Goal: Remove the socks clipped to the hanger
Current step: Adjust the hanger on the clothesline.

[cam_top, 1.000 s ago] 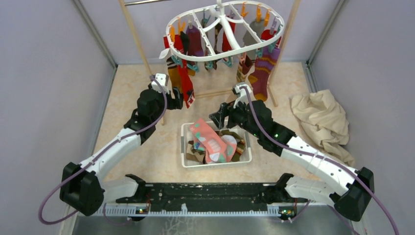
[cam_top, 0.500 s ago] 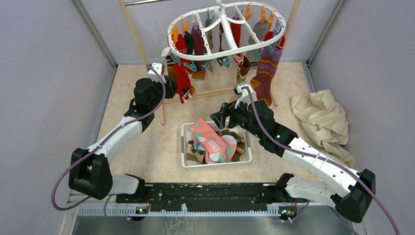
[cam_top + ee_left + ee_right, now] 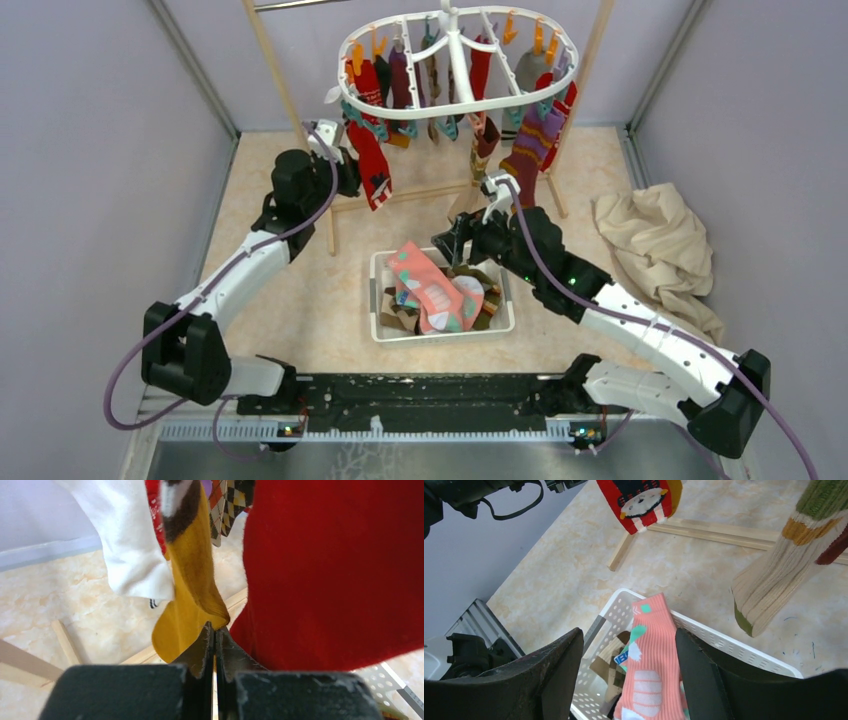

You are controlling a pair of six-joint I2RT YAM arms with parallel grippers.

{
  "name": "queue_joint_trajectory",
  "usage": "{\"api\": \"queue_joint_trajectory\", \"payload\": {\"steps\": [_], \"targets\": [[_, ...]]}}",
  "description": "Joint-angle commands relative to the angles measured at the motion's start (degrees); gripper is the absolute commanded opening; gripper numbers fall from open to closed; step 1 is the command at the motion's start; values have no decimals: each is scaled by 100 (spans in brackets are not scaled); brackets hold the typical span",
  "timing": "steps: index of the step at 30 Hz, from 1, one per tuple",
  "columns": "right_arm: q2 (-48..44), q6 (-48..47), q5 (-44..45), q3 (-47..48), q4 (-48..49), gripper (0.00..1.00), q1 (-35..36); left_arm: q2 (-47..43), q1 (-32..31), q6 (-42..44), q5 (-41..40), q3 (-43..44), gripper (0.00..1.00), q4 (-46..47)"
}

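The white oval hanger hangs at the back with several socks clipped under it. On its left side hang a red sock, a mustard sock and a white sock. My left gripper is shut, and the mustard sock's lower fold runs into its tips. My right gripper hovers open over the white basket, empty, with a pink sock lying below it.
A purple striped sock and a beige ribbed sock hang low near my right arm. Wooden rack poles and a floor bar stand behind the basket. A cream cloth lies at the right.
My left gripper rose towards the hanger's left socks and went from open to shut. The hanger swung and turned a little. The right arm barely moved.
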Motion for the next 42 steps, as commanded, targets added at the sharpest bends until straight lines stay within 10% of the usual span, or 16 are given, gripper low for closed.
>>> {"api": "queue_joint_trajectory", "payload": {"steps": [1, 26, 42], "targets": [[-103, -89, -207, 49, 125, 68, 88, -377, 26, -22, -117, 175, 0, -641], [507, -171, -114, 493, 322, 67, 803, -2021, -363, -347, -893, -161, 0, -2224], [686, -124, 173, 477, 673, 67, 1077, -1777, -2386, -716, -2158, 374, 0, -2667]]}}
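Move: My left hand already has the mustard sock pinched between its shut fingertips. The tray it will be drawn towards lies roughly 21 cm back, 17 cm to the right and 24 cm below. The red sock hangs right beside this hand, about 4 cm to its right and a little higher. From my open right hand, the mustard sock is some 17 cm ahead and 17 cm left, at about the same height; the ribbed beige sock hangs about 10 cm ahead and 4 cm right. I keep the mustard sock pinched and draw it back about 13 cm towards the tray, rising slightly, swinging first a little left and then right across to my other hand. Meanwhile my right hand, fingers still open, comes roughly 6 cm left and 4 cm back towards the held sock, turning about 10 degrees counter-clockwise. ##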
